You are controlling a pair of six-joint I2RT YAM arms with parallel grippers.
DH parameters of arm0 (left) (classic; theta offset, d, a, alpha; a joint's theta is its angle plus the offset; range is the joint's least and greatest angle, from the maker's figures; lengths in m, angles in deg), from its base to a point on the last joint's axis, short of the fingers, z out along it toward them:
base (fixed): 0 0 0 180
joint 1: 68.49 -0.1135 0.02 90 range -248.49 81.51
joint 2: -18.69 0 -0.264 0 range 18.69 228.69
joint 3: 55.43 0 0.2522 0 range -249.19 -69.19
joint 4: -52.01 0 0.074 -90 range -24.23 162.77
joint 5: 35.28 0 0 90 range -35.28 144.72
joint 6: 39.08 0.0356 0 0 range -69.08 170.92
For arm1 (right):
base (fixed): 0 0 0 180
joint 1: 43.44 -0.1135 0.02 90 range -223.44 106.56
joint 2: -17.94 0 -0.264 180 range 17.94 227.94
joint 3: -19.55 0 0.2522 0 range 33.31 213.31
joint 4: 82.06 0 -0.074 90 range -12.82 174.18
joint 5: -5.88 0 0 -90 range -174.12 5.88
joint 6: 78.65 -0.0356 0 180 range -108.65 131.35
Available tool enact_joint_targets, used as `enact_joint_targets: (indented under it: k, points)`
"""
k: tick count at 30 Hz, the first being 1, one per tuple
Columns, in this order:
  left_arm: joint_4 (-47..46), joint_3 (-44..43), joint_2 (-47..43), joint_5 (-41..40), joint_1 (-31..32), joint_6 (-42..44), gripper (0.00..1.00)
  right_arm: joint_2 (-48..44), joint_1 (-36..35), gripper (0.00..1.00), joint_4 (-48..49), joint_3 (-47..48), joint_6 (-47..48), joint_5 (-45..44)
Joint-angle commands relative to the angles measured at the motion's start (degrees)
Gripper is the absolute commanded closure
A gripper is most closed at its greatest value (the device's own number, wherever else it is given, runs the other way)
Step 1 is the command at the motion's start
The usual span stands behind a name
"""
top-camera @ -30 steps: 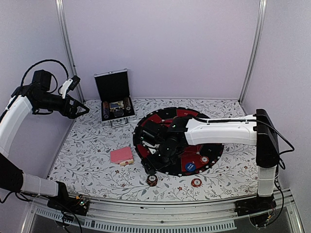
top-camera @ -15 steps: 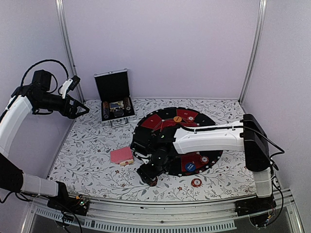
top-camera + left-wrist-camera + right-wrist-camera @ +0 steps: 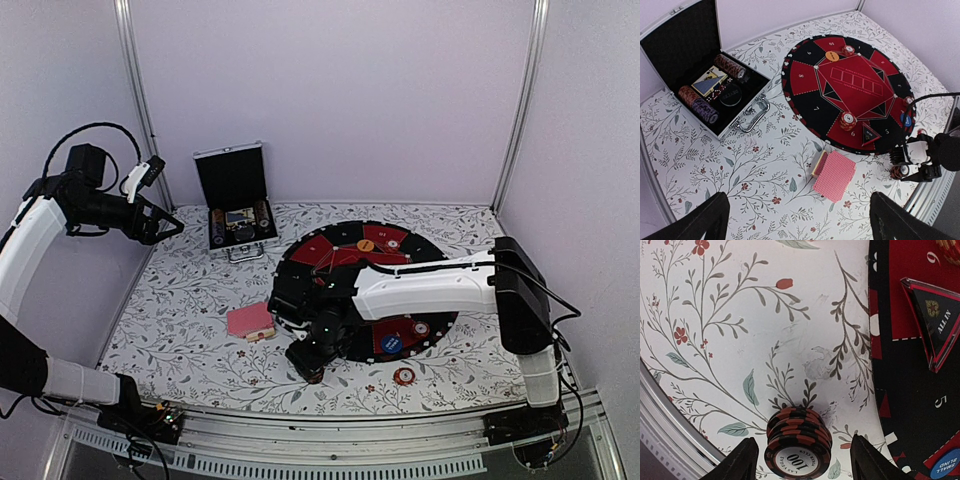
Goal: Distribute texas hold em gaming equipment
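Observation:
A stack of dark red and black poker chips, its top chip marked 100, stands on the floral cloth near the table's front edge. My right gripper is low around it, one finger on each side with a gap to the stack, so it is open and not touching. In the top view the right gripper covers most of that stack. The pink-backed deck of cards lies left of it. High at the far left, my left gripper hangs open and holds nothing.
The round black-and-red mat carries chip stacks, an orange button and a blue disc. Another chip stack stands in front of the mat. The open case sits at the back left.
My right arm has come down around the chip stack, its jaws narrowing. The left arm has not moved.

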Motion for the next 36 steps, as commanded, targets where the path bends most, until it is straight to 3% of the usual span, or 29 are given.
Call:
enact_joint_targets:
  k: [1, 7, 20, 30, 36]
  points:
    - [0.97, -1.34, -0.87, 0.09, -0.26, 0.28, 0.0, 1.33, -0.39, 0.34, 0.13, 1.13, 0.49, -0.21]
    - [1.03, -1.52, -0.77, 0.12, -0.27, 0.28, 0.0, 1.6, -0.38, 0.36, 0.21, 0.89, 0.5, 0.14]
    - [1.01, -1.69, -0.7, -0.15, -0.32, 0.39, 0.0, 0.88, -0.43, 0.59, 0.2, 0.68, 0.41, -0.04]
    - [1.01, -1.42, -0.79, -0.04, -0.26, 0.48, 0.0, -2.14, 0.3, 0.66, -3.0, 4.4, 0.31, -2.44]
    - [1.03, -1.34, -0.88, 0.02, -0.33, 0.53, 0.0, -4.13, 4.2, 0.66, -3.54, 6.98, 0.89, -2.83]
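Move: The black-and-orange chip stack already stands between the right hand's open fingers, its middle about 1 cm below the hand point. The playing cards lie some 12 cm ahead and 12 cm to the left of that hand, the all-in triangle about 13 cm ahead and 1 cm right, the small blind disc roughly 7 cm ahead and 15 cm right. From the idle left hand the stack is about 15 cm back, 27 cm right and 25 cm down. Staying nearly in place over the chip stack, the right hand closes its fingers by about a quarter of their range until they pinch the stack's upper chips from both sides. Then, keeping that grip, it rises about 2 cm and moves forward a little under 2 cm, with no marked wrist turn. ##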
